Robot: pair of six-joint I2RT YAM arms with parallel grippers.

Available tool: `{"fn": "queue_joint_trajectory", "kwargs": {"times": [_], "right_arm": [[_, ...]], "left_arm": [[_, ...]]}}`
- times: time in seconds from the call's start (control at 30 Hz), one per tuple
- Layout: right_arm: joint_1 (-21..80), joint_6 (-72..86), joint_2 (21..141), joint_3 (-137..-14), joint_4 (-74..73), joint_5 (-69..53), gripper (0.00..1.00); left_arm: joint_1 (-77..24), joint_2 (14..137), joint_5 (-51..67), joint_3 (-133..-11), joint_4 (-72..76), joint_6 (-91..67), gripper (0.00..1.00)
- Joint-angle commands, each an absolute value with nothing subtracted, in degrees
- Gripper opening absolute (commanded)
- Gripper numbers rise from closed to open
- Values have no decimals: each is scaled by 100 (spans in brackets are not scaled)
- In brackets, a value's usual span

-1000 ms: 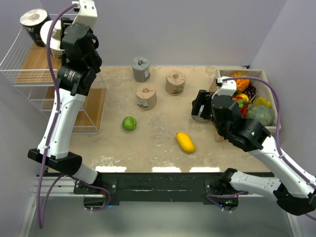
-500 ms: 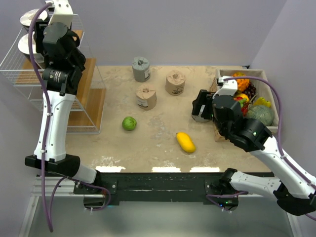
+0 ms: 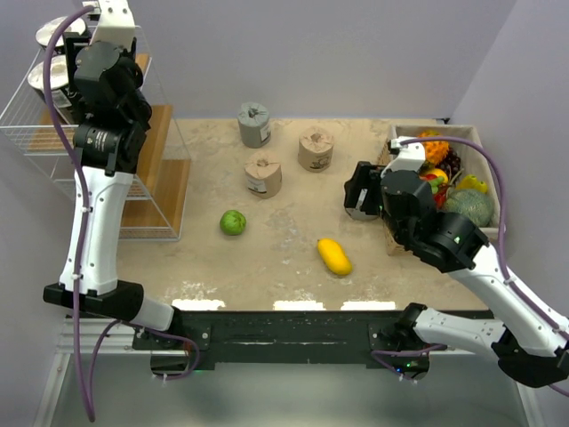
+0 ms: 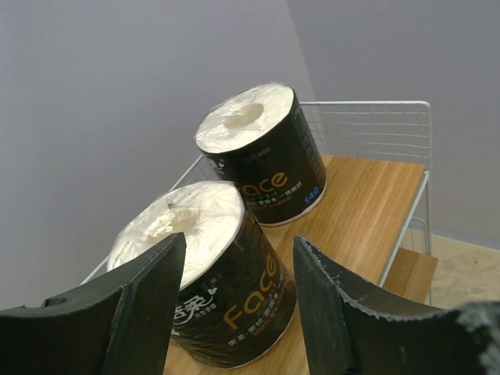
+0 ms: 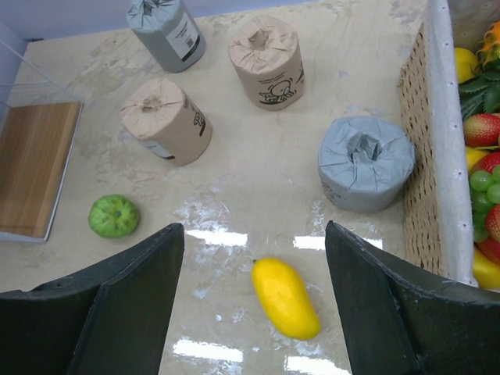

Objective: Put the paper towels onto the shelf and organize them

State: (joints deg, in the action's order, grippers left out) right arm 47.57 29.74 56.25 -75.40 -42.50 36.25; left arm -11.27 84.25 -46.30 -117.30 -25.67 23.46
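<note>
Two black-wrapped paper towels stand on the shelf's [image 3: 27, 116] top wooden board [image 4: 367, 203], one far [image 4: 262, 152], one near [image 4: 211, 281]. My left gripper [image 4: 238, 305] is open, its fingertips just short of the near black roll. On the table stand two tan rolls [image 3: 263, 174] [image 3: 316, 149] and a grey roll [image 3: 254, 124]. Another grey roll [image 5: 366, 162] sits beside the fruit box, hidden in the top view. My right gripper [image 5: 254, 305] hovers open above the table, holding nothing.
A yellow mango [image 3: 334, 256] lies under the right gripper and a green fruit [image 3: 233, 222] sits left of it. The tan fruit box [image 5: 426, 172] stands at the table's right edge. The shelf's lower boards [image 3: 164, 178] step out onto the table's left side.
The left arm swung left over the shelf's top tier and its jaws widened, clear of the near black roll, which now stands beside the other. The right arm barely moved.
</note>
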Motion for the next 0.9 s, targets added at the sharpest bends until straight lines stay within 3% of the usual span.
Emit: {"fn": "queue_joint_trajectory", "kwargs": {"times": [0.0, 0.6, 0.87], "right_arm": [[4764, 2900, 5722, -7848, -4078, 3481, 77], [4772, 2786, 5888, -7998, -4096, 3401, 76], [4772, 2786, 5950, -7981, -4034, 3331, 76]], "left_arm": [[-1099, 8200, -4148, -11585, -2637, 2004, 61], [-598, 8271, -4773, -10960, -2558, 1837, 57], [-527, 8165, -3658, -10837, -2663, 1626, 58]]}}
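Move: The near black Face roll stands on the top shelf, just off the left gripper's fingertips: its middle is about 4 cm ahead, 6 cm to the left and roughly 4 cm below. The far Face roll stands some 9 cm farther out than that roll and 2 cm right of it. The shelf's left wire side runs about 6 cm left of the near roll. From the right hand, the near roll is around 60 cm left, 17 cm ahead and 16 cm higher. Sink the left gripper about 5 cm beside the near Face roll, easing slightly forward and tipping the fingers down some 6 degrees. Once low, sweep left nearly 4 cm with the fingers still part-open and empty, pushing the roll along the top shelf towards the left wire side with the outside of the left finger. ##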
